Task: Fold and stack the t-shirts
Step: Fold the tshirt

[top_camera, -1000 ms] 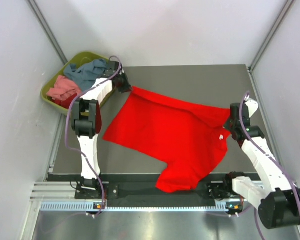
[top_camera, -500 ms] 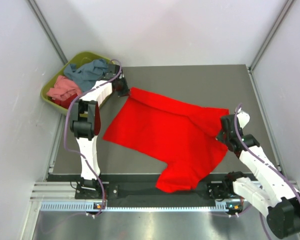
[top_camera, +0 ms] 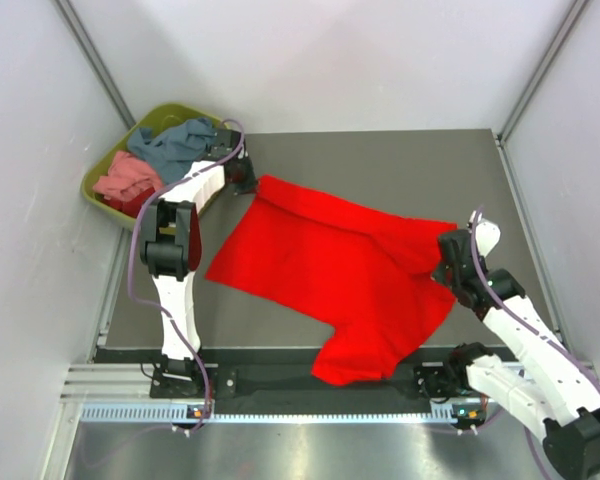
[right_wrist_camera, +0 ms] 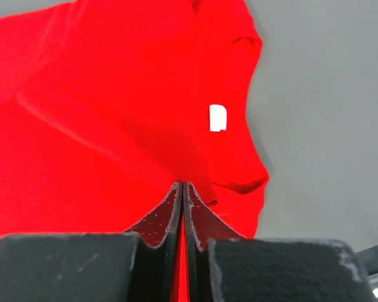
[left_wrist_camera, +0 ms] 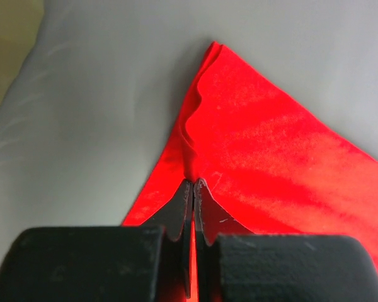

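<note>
A bright red t-shirt (top_camera: 330, 275) lies spread across the grey table, with a white neck label (right_wrist_camera: 218, 117) showing. My left gripper (top_camera: 248, 180) is shut on the shirt's far left corner, a pinched ridge of red cloth (left_wrist_camera: 192, 160) rising from its closed tips (left_wrist_camera: 193, 184). My right gripper (top_camera: 446, 262) is shut on the shirt's right edge, red fabric (right_wrist_camera: 113, 126) pinched between its tips (right_wrist_camera: 182, 184). A slate blue-grey t-shirt (top_camera: 177, 142), a salmon pink one (top_camera: 127, 175) and a darker red one (top_camera: 130, 203) sit in the tub.
An olive-green tub (top_camera: 108, 160) stands off the table's far left corner. The table's front edge meets a black rail (top_camera: 280, 378) by the arm bases. White walls close in on both sides and behind.
My right gripper has pulled the shirt's right edge inward to the left and nearer, folding cloth over. The left gripper has shifted slightly with its corner.
</note>
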`<state>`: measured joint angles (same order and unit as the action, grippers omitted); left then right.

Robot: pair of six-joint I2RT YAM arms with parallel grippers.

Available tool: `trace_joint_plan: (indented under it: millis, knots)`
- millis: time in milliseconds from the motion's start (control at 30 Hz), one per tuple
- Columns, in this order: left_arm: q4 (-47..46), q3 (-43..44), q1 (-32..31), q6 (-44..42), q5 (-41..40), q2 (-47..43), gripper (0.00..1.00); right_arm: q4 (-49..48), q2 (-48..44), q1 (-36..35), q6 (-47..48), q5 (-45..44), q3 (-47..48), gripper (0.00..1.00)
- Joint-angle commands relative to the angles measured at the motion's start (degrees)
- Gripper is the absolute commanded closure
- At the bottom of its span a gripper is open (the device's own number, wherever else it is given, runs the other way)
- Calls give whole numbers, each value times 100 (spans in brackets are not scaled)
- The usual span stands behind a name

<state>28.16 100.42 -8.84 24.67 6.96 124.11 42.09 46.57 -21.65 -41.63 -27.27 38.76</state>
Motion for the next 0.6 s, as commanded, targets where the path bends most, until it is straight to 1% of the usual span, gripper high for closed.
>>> trace_joint_plan:
  millis: [0,100,267,333,400,467,500,533,567]
  knots:
    - [322,-180,67,-23,-292,-274,100,204,-104,-111,23,-156,158,100]
    - [234,-348,58,-6,-239,-326,100,177,-8,-120,67,-51,26,100]
    - [330,-374,67,-23,-230,-230,100,-103,186,-147,41,616,-298,100]
    - [409,-383,67,-14,-283,-230,100,-113,195,-138,6,644,-360,100]
    - [610,-383,67,21,-388,-247,95,-130,169,-147,5,687,-387,98]
    - [830,-304,32,-6,-458,-309,93,0,151,-147,-12,635,-248,91]
    - [1031,-226,14,-6,-842,-335,83,106,203,-147,5,600,-125,81]
    - [1338,-173,-38,12,-1011,-422,78,246,239,-147,-3,547,16,78]
    - [1376,-137,-47,3,-1117,-484,72,439,274,-147,-3,451,287,76]
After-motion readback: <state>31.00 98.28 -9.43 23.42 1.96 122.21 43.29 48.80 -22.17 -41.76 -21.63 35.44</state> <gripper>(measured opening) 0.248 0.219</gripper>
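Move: Just ahead of the left hand, about 4 cm and 2 cm to its right, lies the t-shirt's far left corner, some 2 cm lower; the basket stands about 20 cm to this hand's left and 6 cm farther out. The right hand, still higher over the cloth, has the t-shirt's far right corner about 12 cm ahead and 4 cm to its right, and the white label 4 cm ahead and 2 cm right, both roughly 5 cm below. Lowering the pinched edge of the folded-over strip onto the t-shirt, the right hand sinks about 4 cm while easing 2 cm back and slightly left, its fingers tipping some 10 degrees further down. The left hand, already low, slips about 2 cm back and left, away from its corner. Late on, both grippers open to about a quarter and let go of the edge. ##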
